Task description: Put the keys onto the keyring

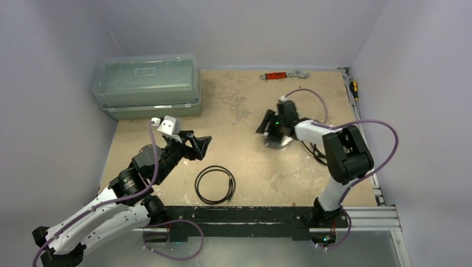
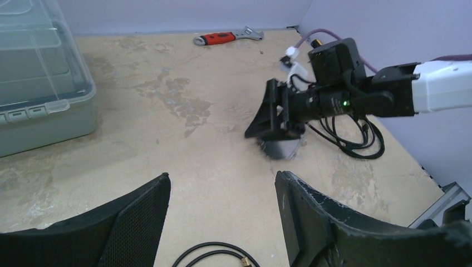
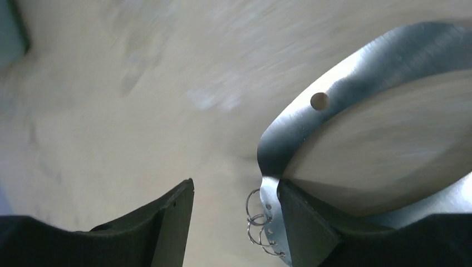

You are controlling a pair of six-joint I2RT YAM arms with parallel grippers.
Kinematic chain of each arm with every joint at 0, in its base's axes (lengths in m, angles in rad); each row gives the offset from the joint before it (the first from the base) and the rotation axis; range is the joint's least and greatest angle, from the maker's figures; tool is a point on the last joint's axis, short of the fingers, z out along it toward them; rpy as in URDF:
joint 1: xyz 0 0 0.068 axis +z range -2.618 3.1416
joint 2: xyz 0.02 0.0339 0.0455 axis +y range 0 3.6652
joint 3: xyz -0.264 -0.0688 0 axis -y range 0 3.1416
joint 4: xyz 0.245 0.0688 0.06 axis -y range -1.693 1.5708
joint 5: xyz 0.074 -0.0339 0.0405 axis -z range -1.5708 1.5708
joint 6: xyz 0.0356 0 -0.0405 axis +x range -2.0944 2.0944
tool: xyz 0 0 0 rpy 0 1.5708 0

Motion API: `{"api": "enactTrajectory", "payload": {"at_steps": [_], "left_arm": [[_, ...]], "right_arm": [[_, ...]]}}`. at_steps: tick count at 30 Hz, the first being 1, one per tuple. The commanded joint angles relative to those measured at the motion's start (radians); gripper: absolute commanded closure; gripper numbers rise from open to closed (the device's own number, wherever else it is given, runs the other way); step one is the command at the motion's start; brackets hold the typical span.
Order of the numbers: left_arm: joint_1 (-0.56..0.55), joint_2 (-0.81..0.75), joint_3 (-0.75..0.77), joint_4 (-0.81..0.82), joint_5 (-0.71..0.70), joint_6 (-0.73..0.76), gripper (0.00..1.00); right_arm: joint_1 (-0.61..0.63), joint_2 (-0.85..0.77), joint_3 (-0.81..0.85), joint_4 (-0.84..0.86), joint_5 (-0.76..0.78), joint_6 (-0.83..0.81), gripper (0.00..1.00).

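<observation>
The keyring shows as a shiny silvery metal loop (image 3: 334, 72) with a few small wire rings (image 3: 257, 219) hooked through holes in its end strip. That strip lies against the inner face of one of my right gripper's fingers (image 3: 300, 222); the other finger stands apart from it. My right gripper (image 3: 235, 183) is open, pointing down over the loop (image 1: 283, 143) at mid-table, and the view is blurred. From the left wrist the loop (image 2: 281, 149) peeks out under the right gripper (image 2: 274, 133). No keys show. My left gripper (image 1: 203, 147) (image 2: 222, 177) hovers open and empty to the left.
A black cable coil (image 1: 215, 184) (image 2: 217, 253) lies near the front, below my left gripper. A red-handled wrench (image 1: 284, 74) (image 2: 225, 38) rests at the back. A clear lidded box (image 1: 147, 83) stands at the back left. Loose black cables (image 1: 317, 153) lie beside the right arm.
</observation>
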Motion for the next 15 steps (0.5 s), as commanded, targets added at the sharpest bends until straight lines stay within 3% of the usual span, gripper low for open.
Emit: {"api": "enactTrajectory", "payload": {"at_steps": [1, 4, 8, 15], "left_arm": [[-0.005, -0.001, 0.013, -0.003, -0.033, 0.007, 0.31], [-0.004, -0.002, 0.011, -0.005, -0.041, 0.007, 0.31], [-0.005, 0.004, 0.010, -0.011, -0.049, 0.009, 0.31], [-0.004, 0.030, 0.010, -0.007, -0.050, 0.015, 0.31]], "right_arm": [[0.237, 0.075, -0.058, -0.059, -0.084, 0.118, 0.38], [0.317, 0.126, -0.028, -0.042, -0.093, 0.121, 0.38], [0.337, 0.142, -0.007, -0.039, -0.096, 0.063, 0.40], [0.337, 0.011, 0.079, -0.169, 0.064, -0.061, 0.41]]}}
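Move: The metal keyring lies under the right gripper, its middle about 5 cm to the hand's right, 2 cm back and 2 cm below; one fingertip is already at the edge of its opening. The coiled cable near the table's front edge is roughly 23 cm to this hand's left and 22 cm back, the right-hand cable coil about 24 cm to its right and 3 cm back. From the left hand the keyring lies some 16 cm ahead, 31 cm right and 27 cm below. The keyring is swept over the table by the right hand, one fingertip against it at the rim of its opening. The hand goes fast and level, about 15 cm left and 8 cm back, towards the coiled cable by the front edge, turning some 20 degrees counter-clockwise, then all but stops, its fingers staying open. ##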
